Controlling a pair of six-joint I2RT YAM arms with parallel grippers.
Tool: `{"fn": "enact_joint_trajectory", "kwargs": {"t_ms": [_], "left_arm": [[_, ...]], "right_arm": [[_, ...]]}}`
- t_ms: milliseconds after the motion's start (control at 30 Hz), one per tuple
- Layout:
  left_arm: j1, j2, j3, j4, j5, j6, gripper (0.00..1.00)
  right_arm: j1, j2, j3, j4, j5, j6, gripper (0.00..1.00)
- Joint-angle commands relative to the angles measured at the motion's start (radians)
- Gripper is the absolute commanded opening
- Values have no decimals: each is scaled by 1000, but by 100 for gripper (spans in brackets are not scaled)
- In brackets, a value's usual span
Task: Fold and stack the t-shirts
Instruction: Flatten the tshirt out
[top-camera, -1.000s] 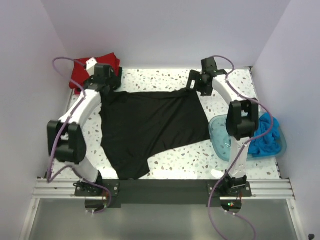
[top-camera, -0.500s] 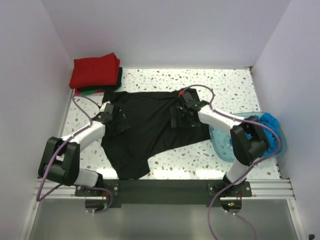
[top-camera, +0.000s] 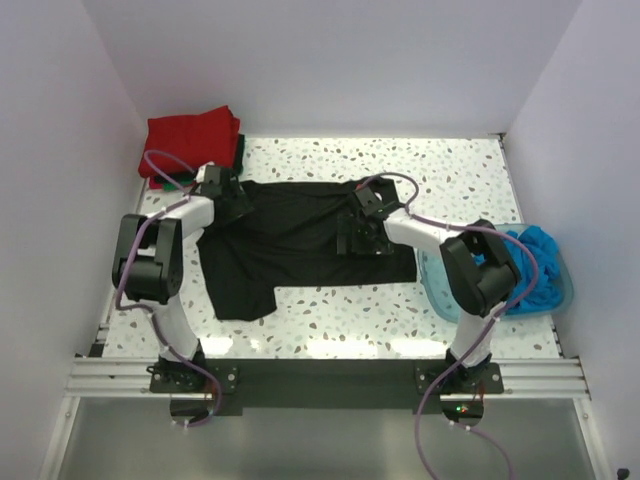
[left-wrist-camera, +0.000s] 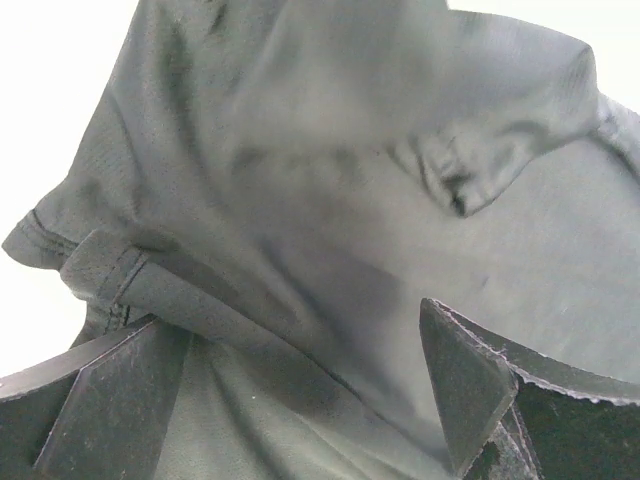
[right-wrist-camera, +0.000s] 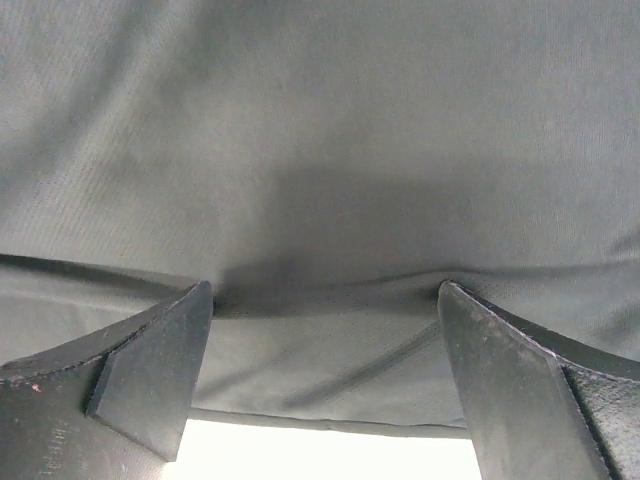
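Observation:
A black t-shirt (top-camera: 300, 235) lies spread on the speckled table, one flap hanging toward the near side. My left gripper (top-camera: 230, 203) stands open, low over the shirt's far-left corner. In the left wrist view its fingers (left-wrist-camera: 115, 400) straddle a creased fold of black cloth (left-wrist-camera: 330, 200). My right gripper (top-camera: 356, 236) is open too, on the shirt's right part. Its fingertips (right-wrist-camera: 150, 370) press into the fabric (right-wrist-camera: 320, 150) just inside a hem. A folded red t-shirt (top-camera: 190, 142) rests on a green one (top-camera: 238, 152) at the far left. A bright blue t-shirt (top-camera: 535, 268) is bunched in the tub.
A translucent blue plastic tub (top-camera: 440, 285) sits at the table's right edge, beside my right arm. White walls close in the table on the left, right and far sides. A metal rail (top-camera: 320, 378) with both arm bases runs along the near edge.
The left gripper has moved down to the far left corner of the black shirt. The shirt's near part has drawn back, so it covers less table. The right gripper has moved across and down onto the shirt's right part.

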Motion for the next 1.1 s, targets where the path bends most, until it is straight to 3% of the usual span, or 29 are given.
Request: {"fn": "enact_joint_trajectory", "kwargs": {"t_ms": [0, 167, 267, 333, 467, 733, 933, 1067], "left_arm": [[20, 121, 75, -17, 61, 40, 100], [26, 174, 230, -91, 58, 71, 100], [25, 120, 284, -170, 69, 86, 100], [23, 44, 229, -187, 75, 88, 100], [11, -287, 47, -221, 43, 42, 100], [-52, -788, -411, -436, 1, -231, 100], [-68, -911, -549, -554, 14, -319, 100], [-71, -896, -631, -527, 55, -342, 100]], "right_arm": [[1, 63, 47, 10, 19, 30, 99], [1, 95, 116, -10, 24, 39, 99], [1, 57, 147, -31, 56, 27, 99], [1, -18, 132, -24, 71, 25, 99], [1, -185, 18, 18, 94, 46, 99], [1, -538, -322, 126, 70, 160, 99], [1, -650, -381, 117, 96, 200, 99], [-1, -689, -407, 122, 107, 212, 99]]}}
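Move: The near-left flap of the black t-shirt is centred about 22 cm back from the left gripper and 3 cm to its right, just below its height; the red stack stands some 15 cm ahead of that gripper and 11 cm to its left. The shirt's near-right corner lies roughly 9 cm back from the right gripper and 11 cm to its right, and the blue-cloth bin is centred about 27 cm right of that gripper and 7 cm back. Keep both grippers wide open and low on the t-shirt, sliding the left fingertips about 5 cm farther forward and the right ones half that. Then lift both away: arc the left back nearly 30 cm and down again, close over the near-left flap; draw the right up and back, and to the right, towards the near-right corner, tipping its fingers some 15 degrees more forward. ##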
